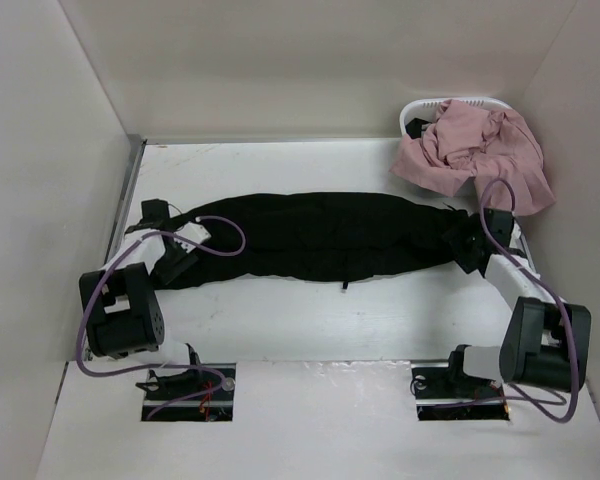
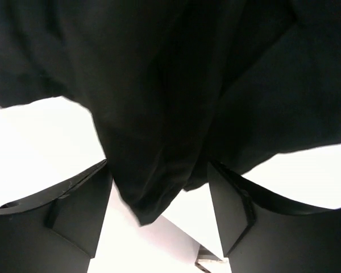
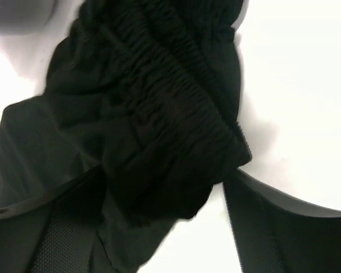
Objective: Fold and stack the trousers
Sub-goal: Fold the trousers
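Note:
The black trousers point(image 1: 330, 235) lie stretched left to right across the white table. My left gripper point(image 1: 178, 262) sits at their left end. In the left wrist view its jaws stand open around a hanging fold of the leg fabric point(image 2: 153, 170), with bare table showing beside both fingers point(image 2: 79, 210). My right gripper point(image 1: 468, 245) is at the right end. Its jaws are open around the gathered elastic waistband point(image 3: 176, 114), and a white gap shows beside the right finger point(image 3: 273, 227). A thin drawstring end point(image 1: 345, 285) pokes out below the middle.
A dusty-pink garment point(image 1: 475, 150) is heaped over a white basket point(image 1: 425, 108) at the back right, just behind my right arm. Pale walls close in the table on the left, back and right. A metal rail point(image 1: 128, 185) runs along the left edge.

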You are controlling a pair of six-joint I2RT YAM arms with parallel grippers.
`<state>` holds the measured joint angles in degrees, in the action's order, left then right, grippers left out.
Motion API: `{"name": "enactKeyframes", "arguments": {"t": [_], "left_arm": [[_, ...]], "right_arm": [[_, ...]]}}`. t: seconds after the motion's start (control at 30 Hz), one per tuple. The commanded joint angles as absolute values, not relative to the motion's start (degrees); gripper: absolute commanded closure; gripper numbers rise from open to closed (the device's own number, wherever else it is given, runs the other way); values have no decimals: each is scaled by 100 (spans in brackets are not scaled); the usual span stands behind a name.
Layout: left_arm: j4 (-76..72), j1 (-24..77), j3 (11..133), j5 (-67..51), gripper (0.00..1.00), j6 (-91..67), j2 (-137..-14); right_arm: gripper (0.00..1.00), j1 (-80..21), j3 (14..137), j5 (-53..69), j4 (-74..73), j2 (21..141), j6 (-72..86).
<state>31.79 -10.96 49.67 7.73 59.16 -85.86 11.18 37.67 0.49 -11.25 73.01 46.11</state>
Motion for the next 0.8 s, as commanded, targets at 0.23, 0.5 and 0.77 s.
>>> {"name": "enactKeyframes", "arguments": {"t": [0.23,0.5,0.77], "left_arm": [[2699,-1401,5545,922,93,5704,-8904],[1899,-1955,6486,870,99,6029,-8570],[2048,-1991,4679,527,96,6679,-7410]], "right_arm": [[96,1147,4604,-298,-782,7594,4061],[100,1550,5098,-738,-1204,7251,3445],[100,1850,4510,-527,-1116,7321,3559]]}}
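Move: The leg ends of the trousers lie right under and between the left fingers, about 2 cm below them. Their near corner is some 10 cm back and 1 cm left of that hand, and the left table rail about 11 cm to its left. The waistband lies between the right fingers, roughly 1 cm ahead and 2 cm down; from that hand the basket stands about 23 cm straight ahead, and the hanging pink flap 13 cm ahead and 14 cm right. Both hands dip 1 to 2 cm and close, the left pinching the leg ends and the right the waistband, then both lift and reach forward while spreading apart. The left climbs about 11 cm from its low point, goes forward and left, eases back a little near the end and tips its fingers up some 25 degrees; the right rises about 8 cm with a short push forward, then slides right as it sinks and draws back slightly. ##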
